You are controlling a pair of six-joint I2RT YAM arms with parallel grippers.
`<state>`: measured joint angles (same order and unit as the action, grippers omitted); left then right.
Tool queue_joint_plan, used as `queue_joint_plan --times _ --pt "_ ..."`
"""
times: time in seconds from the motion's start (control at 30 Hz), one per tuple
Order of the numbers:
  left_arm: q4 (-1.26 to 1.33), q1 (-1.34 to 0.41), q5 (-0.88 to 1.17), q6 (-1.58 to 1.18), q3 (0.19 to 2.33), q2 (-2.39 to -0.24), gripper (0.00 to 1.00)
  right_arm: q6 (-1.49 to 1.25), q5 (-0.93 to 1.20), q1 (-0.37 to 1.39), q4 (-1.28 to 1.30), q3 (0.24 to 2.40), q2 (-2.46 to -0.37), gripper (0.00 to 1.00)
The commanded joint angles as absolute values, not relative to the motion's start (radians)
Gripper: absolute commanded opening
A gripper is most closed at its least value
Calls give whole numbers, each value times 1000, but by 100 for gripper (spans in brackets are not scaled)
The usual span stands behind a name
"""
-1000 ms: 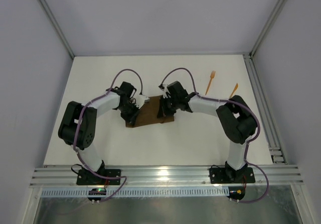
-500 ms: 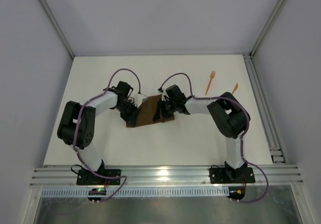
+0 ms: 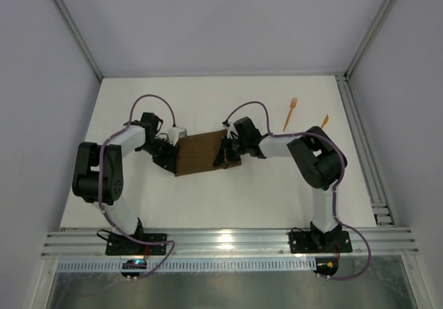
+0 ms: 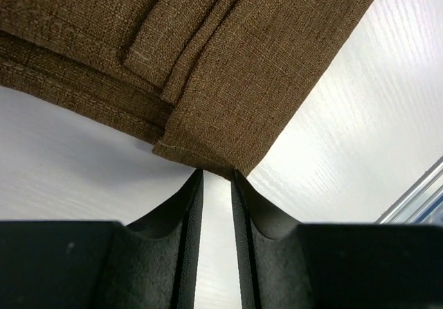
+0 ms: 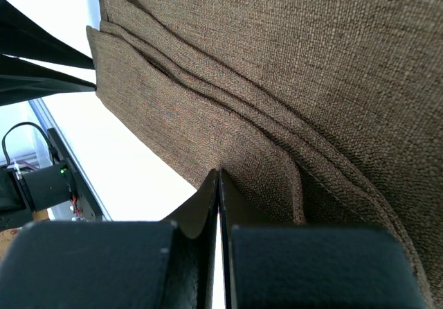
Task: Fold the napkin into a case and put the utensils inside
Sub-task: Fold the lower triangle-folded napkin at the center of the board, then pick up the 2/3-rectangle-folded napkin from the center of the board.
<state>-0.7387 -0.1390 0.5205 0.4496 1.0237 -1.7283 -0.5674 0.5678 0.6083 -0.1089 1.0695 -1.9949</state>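
Observation:
The dark brown napkin (image 3: 201, 154) lies folded in layers as a short strip at the middle of the white table. My left gripper (image 3: 172, 156) sits just off its left end. In the left wrist view its jaws (image 4: 217, 176) stand slightly open, with bare table between them and the napkin's corner (image 4: 228, 66) just past the tips. My right gripper (image 3: 223, 158) is on the napkin's right end. Its jaws (image 5: 219, 174) are shut, the tips touching a folded edge of the cloth (image 5: 291, 80). The two orange utensils, a fork (image 3: 290, 113) and a pointed piece (image 3: 322, 123), lie apart at the back right.
An aluminium rail (image 3: 360, 149) runs along the table's right side, and more rails (image 3: 228, 240) cross the near edge by the arm bases. Grey walls close in the left, back and right. The right arm's elbow (image 3: 322, 160) rises just in front of the pointed utensil.
My left gripper has drawn back leftward off the napkin and its jaws have parted, which uncovers the cloth's left end. The right arm's elbow has folded in; its gripper stays on the right end.

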Motion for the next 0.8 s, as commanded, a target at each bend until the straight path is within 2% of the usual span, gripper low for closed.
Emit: queue_joint_plan --times 0.0,0.23,0.3,0.33,0.43,0.6,0.77 --pt "-767 -104 607 480 1029 -1694 25 -540 494 597 -52 1054 -2010 3" --pt "-799 -89 699 447 1138 -1620 28 -526 491 598 -37 1060 -2002 3" --pt "-744 -89 638 370 1212 -1629 33 -523 489 598 -34 1063 -2002 3" --pt "-712 -90 593 330 1235 -1643 40 -520 488 597 -29 1066 -2003 3" --pt "-626 -103 464 238 1321 -1732 50 -514 488 598 -25 1071 -2002 3" --pt "-643 -176 344 319 1443 -1900 59 -499 480 597 -11 1077 -2000 3" --pt "-687 -207 371 396 1511 -2005 61 -497 480 598 -11 1077 -1999 3"
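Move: The left hand's barely open fingers are at the near-left corner of the folded napkin. The far-left corner it goes for lies about 15 cm straight ahead, 1 cm lower. The napkin's middle is some 8 cm ahead and 9 cm to its right. The right hand's shut fingertips are on the napkin's near edge, which is 1 cm below that hand point; the far-left corner is roughly 11 cm ahead of it and 12 cm to its left. The left hand comes free of the near-left corner and arcs forward about 14 cm along the napkin's left end, rising some 8 cm on the way and then sinking more than 5 cm towards the far-left corner with a slight drift to the right, while its fingers open from a quarter to well over half and swing about 15 degrees outward; it is still above the cloth at the end. The right hand stays put, fingers shut, its tips still resting on the near edge to hold the napkin down. ##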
